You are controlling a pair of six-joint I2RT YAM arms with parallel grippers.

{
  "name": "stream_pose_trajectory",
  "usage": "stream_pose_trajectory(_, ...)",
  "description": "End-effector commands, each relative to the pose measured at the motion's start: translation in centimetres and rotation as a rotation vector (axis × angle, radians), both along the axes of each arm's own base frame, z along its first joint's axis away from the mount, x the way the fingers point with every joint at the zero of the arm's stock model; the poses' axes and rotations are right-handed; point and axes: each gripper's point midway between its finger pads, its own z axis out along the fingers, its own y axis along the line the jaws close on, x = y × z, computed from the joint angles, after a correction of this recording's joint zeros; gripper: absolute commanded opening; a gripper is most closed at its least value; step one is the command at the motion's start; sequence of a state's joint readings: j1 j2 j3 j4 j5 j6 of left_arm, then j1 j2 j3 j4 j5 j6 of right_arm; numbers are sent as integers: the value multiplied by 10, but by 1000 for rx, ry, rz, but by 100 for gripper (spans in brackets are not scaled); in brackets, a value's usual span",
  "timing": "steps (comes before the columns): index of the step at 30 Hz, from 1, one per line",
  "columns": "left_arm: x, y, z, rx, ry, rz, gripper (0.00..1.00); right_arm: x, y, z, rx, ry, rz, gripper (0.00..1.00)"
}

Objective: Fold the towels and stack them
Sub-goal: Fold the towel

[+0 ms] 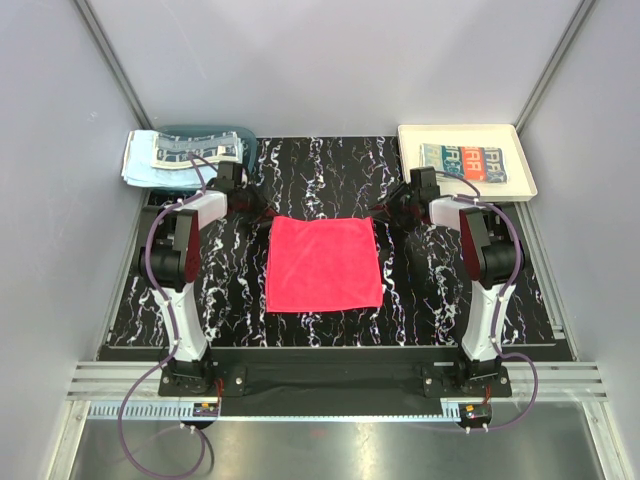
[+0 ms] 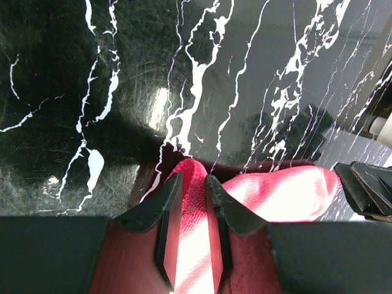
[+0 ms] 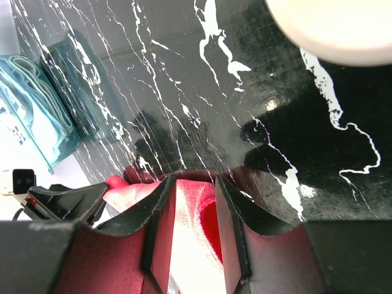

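Note:
A bright red-pink towel (image 1: 323, 264) lies spread flat in the middle of the black marbled table. My left gripper (image 1: 262, 212) sits at its far left corner. In the left wrist view the left gripper (image 2: 193, 179) is closing on a raised ridge of the towel (image 2: 288, 190), which fills the gap. My right gripper (image 1: 385, 208) is at the far right corner. The right wrist view shows the right gripper (image 3: 195, 182) closing on a bunched fold of the towel (image 3: 193, 205). More towels (image 1: 170, 157), light blue and patterned, hang over the basket at the back left.
A teal basket (image 1: 212, 132) stands at the back left corner. A cream tray (image 1: 524, 165) at the back right holds folded patterned cloths (image 1: 463, 160). The tray's rim (image 3: 331, 30) shows just beyond the right gripper. White walls close in the table on three sides.

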State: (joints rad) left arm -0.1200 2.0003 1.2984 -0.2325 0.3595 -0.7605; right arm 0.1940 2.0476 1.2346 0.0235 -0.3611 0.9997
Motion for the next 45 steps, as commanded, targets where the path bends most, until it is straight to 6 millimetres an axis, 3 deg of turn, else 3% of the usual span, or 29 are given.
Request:
stream_pose_trajectory(1, 9, -1, 4, -22, -28, -2, 25, 1, 5, -2, 22, -7, 5, 39)
stream_pose_trajectory(19, 8, -1, 6, -23, -33, 2, 20, -6, 15, -9, 58, 10, 17, 38)
stream_pose_trajectory(26, 9, -1, 8, -20, -35, -7, 11, -8, 18, -16, 58, 26, 24, 25)
stream_pose_trajectory(32, 9, -2, 9, -21, -39, -14, 0, -10, 17, -19, 51, 25, 31, 6)
stream_pose_trajectory(35, 10, -2, 12, -14, -44, -25, 0, -9, 16, -17, 36, 18, 34, 0)
stream_pose_trajectory(45, 23, 6, 35, 47, -104, -33, 0, 8, 0, 20, -119, -54, 46, 0)
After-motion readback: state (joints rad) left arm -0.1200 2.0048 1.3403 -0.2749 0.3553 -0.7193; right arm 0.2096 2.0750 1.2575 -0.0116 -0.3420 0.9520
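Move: The red towel's far left corner sits between the left hand's parted fingers, about 1 cm under the hand point, and the far right corner is likewise at the right hand, about 1 cm below and 1 cm to its left. From the left hand the basket is roughly 13 cm ahead and 13 cm left. From the right hand the tray's middle is about 13 cm ahead and 17 cm right, with the folded towel on it some 12 cm ahead and 16 cm right. The red towel's two far corners get pinched, the left hand staying put over its corner while its part-open fingers shut. The right hand works in on its corner, sinking about 1 cm and edging roughly 1 cm left, and shuts its wider fingers on the cloth at nearly the same time. At the very end the right drifts back rightward and the left starts barely to lift. ##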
